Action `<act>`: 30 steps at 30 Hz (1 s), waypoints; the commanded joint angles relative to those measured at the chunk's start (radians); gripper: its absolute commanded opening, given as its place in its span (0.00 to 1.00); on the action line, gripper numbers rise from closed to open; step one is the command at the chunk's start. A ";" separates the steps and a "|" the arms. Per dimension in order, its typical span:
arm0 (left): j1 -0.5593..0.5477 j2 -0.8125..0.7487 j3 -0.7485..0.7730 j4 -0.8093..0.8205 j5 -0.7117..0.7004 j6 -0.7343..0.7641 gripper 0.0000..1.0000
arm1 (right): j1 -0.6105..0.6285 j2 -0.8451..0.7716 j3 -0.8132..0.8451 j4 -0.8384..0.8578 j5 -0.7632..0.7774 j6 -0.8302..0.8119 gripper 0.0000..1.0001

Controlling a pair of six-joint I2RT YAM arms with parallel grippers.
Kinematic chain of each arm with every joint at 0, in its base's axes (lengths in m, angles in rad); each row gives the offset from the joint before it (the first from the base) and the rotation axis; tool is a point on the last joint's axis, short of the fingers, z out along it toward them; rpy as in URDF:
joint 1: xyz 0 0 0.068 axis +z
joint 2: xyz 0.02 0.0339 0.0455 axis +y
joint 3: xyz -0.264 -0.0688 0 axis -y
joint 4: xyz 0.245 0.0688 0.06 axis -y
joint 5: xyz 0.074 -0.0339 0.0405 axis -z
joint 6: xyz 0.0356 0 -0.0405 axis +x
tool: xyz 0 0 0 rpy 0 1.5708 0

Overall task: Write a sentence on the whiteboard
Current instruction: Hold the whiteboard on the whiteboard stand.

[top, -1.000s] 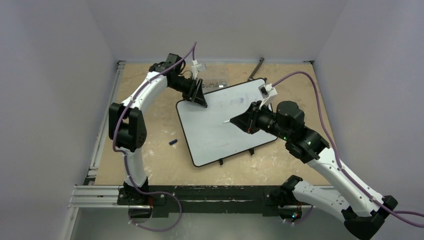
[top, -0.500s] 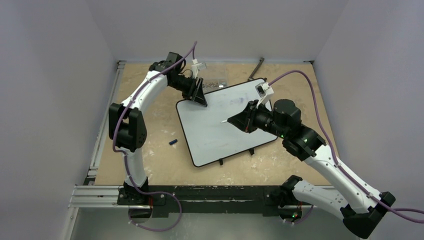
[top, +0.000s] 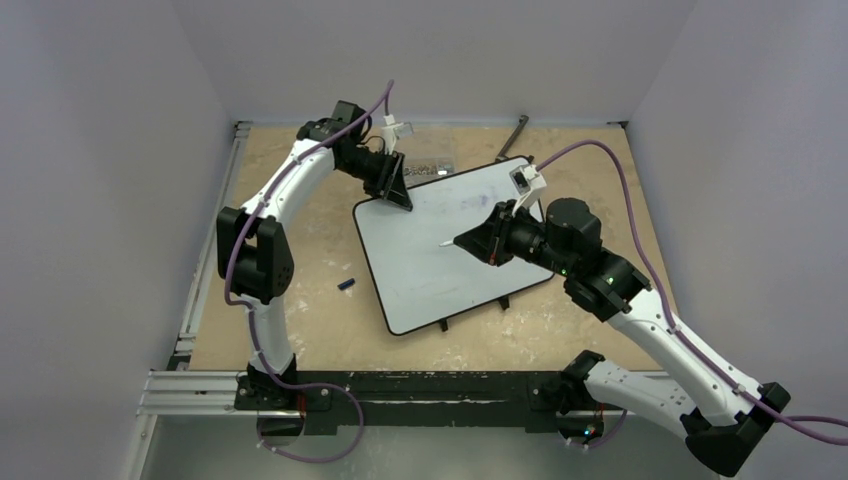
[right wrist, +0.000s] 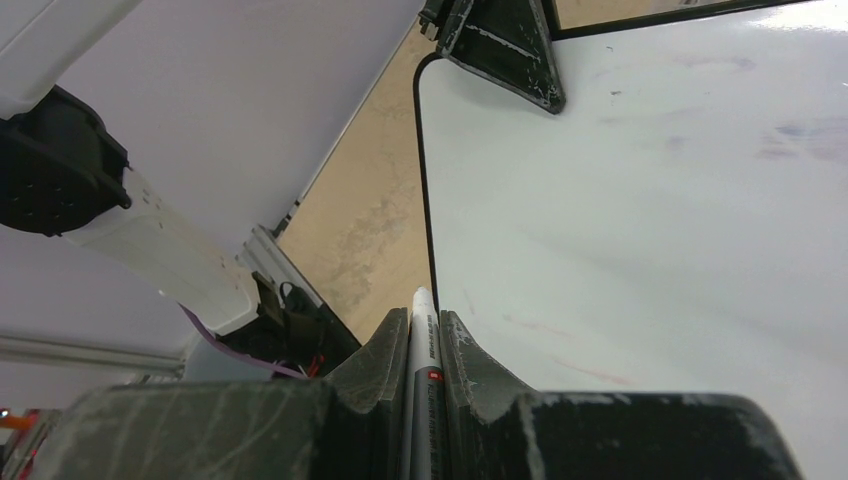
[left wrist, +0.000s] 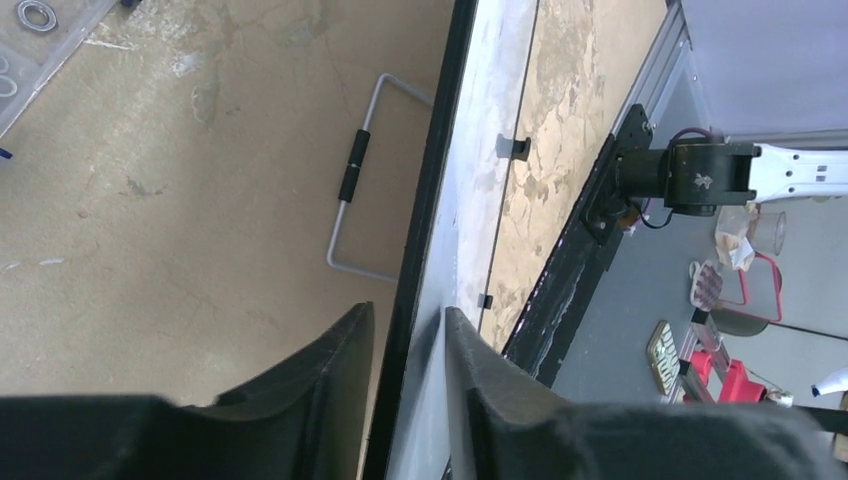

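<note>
The whiteboard stands askew and tilted on the table, glossy white with a thin black frame. My left gripper is at its far left corner. In the left wrist view its jaws straddle the board's edge: one pad is over the white face, and a slim gap separates the other from the frame. My right gripper hovers over the middle of the board, shut on a grey-white marker whose tip points left. The sentence is not in view; only faint purple smudges mark the surface.
A small blue cap lies on the table left of the board. A clear packet of metal parts and a dark bar sit at the back. Two black clips are on the board's near edge. A wire handle lies under the board.
My right gripper has carried the marker a little to the left over the board. The left jaws have narrowed around the board's corner.
</note>
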 commanded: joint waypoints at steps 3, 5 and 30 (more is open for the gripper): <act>-0.002 -0.045 0.049 -0.010 0.017 0.006 0.11 | -0.001 -0.005 -0.007 0.050 -0.020 0.010 0.00; -0.002 -0.043 0.048 -0.015 0.017 0.006 0.05 | -0.001 -0.004 -0.010 0.056 -0.022 0.010 0.00; -0.062 -0.331 -0.294 0.183 -0.103 0.145 0.00 | 0.055 0.011 -0.258 0.496 -0.114 -0.088 0.00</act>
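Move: The left hand's slightly open fingers straddle the whiteboard's top edge; the board's middle lies about 9 cm right, 7 cm back and 7 cm below. The parts box is about 9 cm ahead, 4 cm right, and the blue cap some 15 cm back, 13 cm left, both 18 cm down. From the right hand, already holding the marker, the board's middle is almost straight below, about 18 cm down and 1 cm left. Left hand pinches the whiteboard's top edge, draws it about 5 cm back, rising; right lowers the marker, leftward. ##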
